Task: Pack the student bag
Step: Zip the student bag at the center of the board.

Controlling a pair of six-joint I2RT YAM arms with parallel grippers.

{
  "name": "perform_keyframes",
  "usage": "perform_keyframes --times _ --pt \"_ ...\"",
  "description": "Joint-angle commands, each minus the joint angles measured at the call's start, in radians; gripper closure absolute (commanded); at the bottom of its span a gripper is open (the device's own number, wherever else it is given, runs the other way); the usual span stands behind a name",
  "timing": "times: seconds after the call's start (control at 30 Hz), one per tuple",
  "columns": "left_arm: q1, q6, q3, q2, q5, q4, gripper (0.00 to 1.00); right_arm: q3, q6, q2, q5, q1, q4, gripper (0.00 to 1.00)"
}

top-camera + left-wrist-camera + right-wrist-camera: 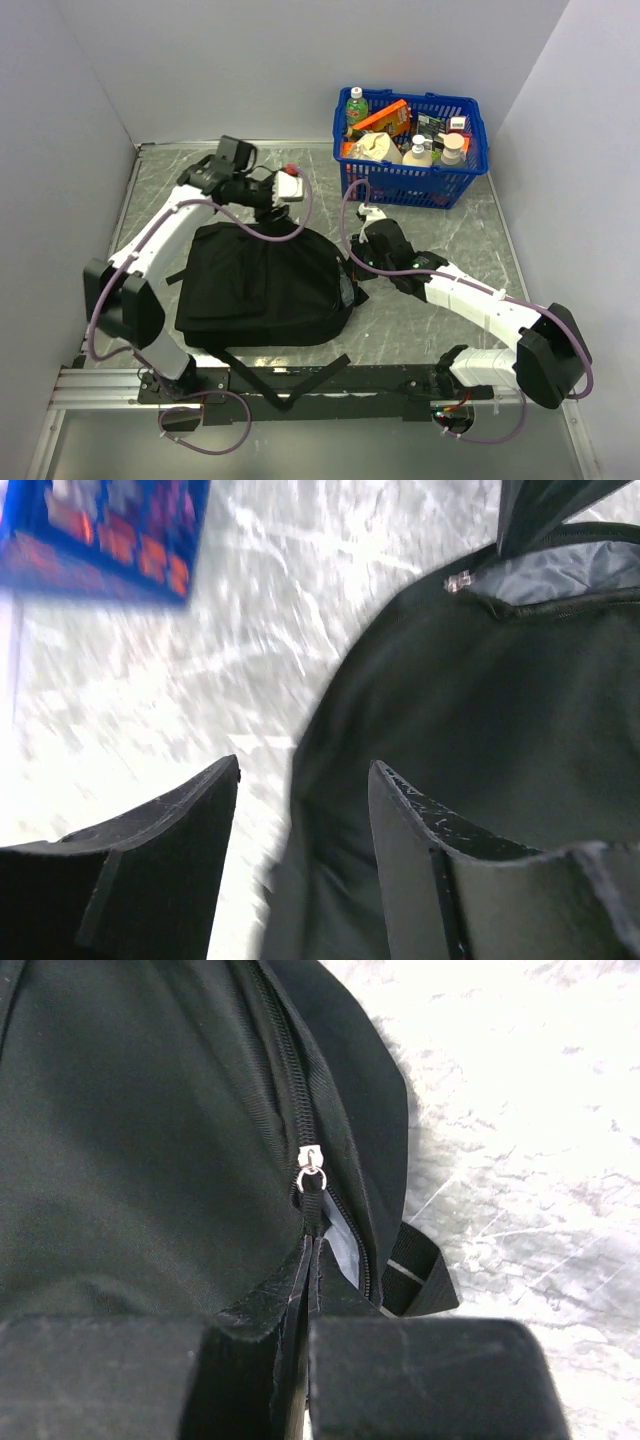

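The student bag [265, 285] lies flat mid-table, black fabric with loose straps trailing toward the near edge. My left gripper [268, 212] hovers at the bag's far edge. In the left wrist view the left gripper [306, 765] is open with nothing between its fingers, over the bag [480, 730], whose grey lining [560, 575] shows through a partly open zip. My right gripper [352, 268] sits at the bag's right side. In the right wrist view the right gripper [312, 1248] is shut on the black zipper pull tab [318, 1210] below the silver slider [310, 1156].
A blue plastic basket [420, 185] of groceries stands at the back right, holding a green bottle [356, 105], an orange box [385, 117] and several pale bottles. The basket [100, 540] appears blurred in the left wrist view. Grey walls enclose the marbled table [450, 230].
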Motion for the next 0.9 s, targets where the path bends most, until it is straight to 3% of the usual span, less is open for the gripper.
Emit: perform_keyframes --times 0.0,0.17,0.27,0.47,0.73,0.83,0.87 --pt "-0.091 0.212 0.1 0.154 0.054 -0.12 0.41 -0.026 0.045 -0.035 -0.071 -0.008 0.064 1.0" --pt "-0.159 0.451 0.385 0.383 0.039 -0.384 0.44 -0.05 0.042 -0.065 -0.094 -0.018 0.078 1.0" --pt "-0.184 0.538 0.48 0.481 0.02 -0.479 0.46 -0.066 0.05 -0.079 -0.105 -0.028 0.087 1.0" --pt "-0.231 0.61 0.406 0.474 -0.02 -0.478 0.54 -0.067 0.045 -0.079 -0.114 -0.049 0.09 1.0" --pt "-0.239 0.512 0.309 0.419 -0.006 -0.357 0.64 -0.075 0.04 -0.081 -0.123 -0.069 0.101 1.0" --pt "-0.25 0.483 0.306 0.411 -0.001 -0.312 0.74 -0.073 0.037 -0.082 -0.117 -0.071 0.102 1.0" --pt "-0.25 0.475 0.31 0.414 0.002 -0.306 0.82 -0.072 0.037 -0.082 -0.117 -0.071 0.101 1.0"
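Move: The left hand is up over the far part of the student bag; the stretch of zip seam it goes for lies about 9 cm to its right, 3 cm back and 12 cm below. From that same hand the zip slider is roughly 6 cm back, 11 cm right, and the grey lining in the open gap about 12 cm back, 13 cm right. From the right hand, which already holds the zip pull, the seam stretch is some 5 cm ahead and 4 cm left, about level. The left hand drops about 11 cm while swinging some 8 cm to the right onto the already closed stretch of zip just beyond the slider, its wrist turning clockwise about 30 degrees, then eases back nearly 3 cm towards the slider as its fingers draw from half open to about a quarter open around the seam. The right hand stays almost in place with its fingers shut, keeping hold of the zip pull and rolling only slightly so that its left side rises. ##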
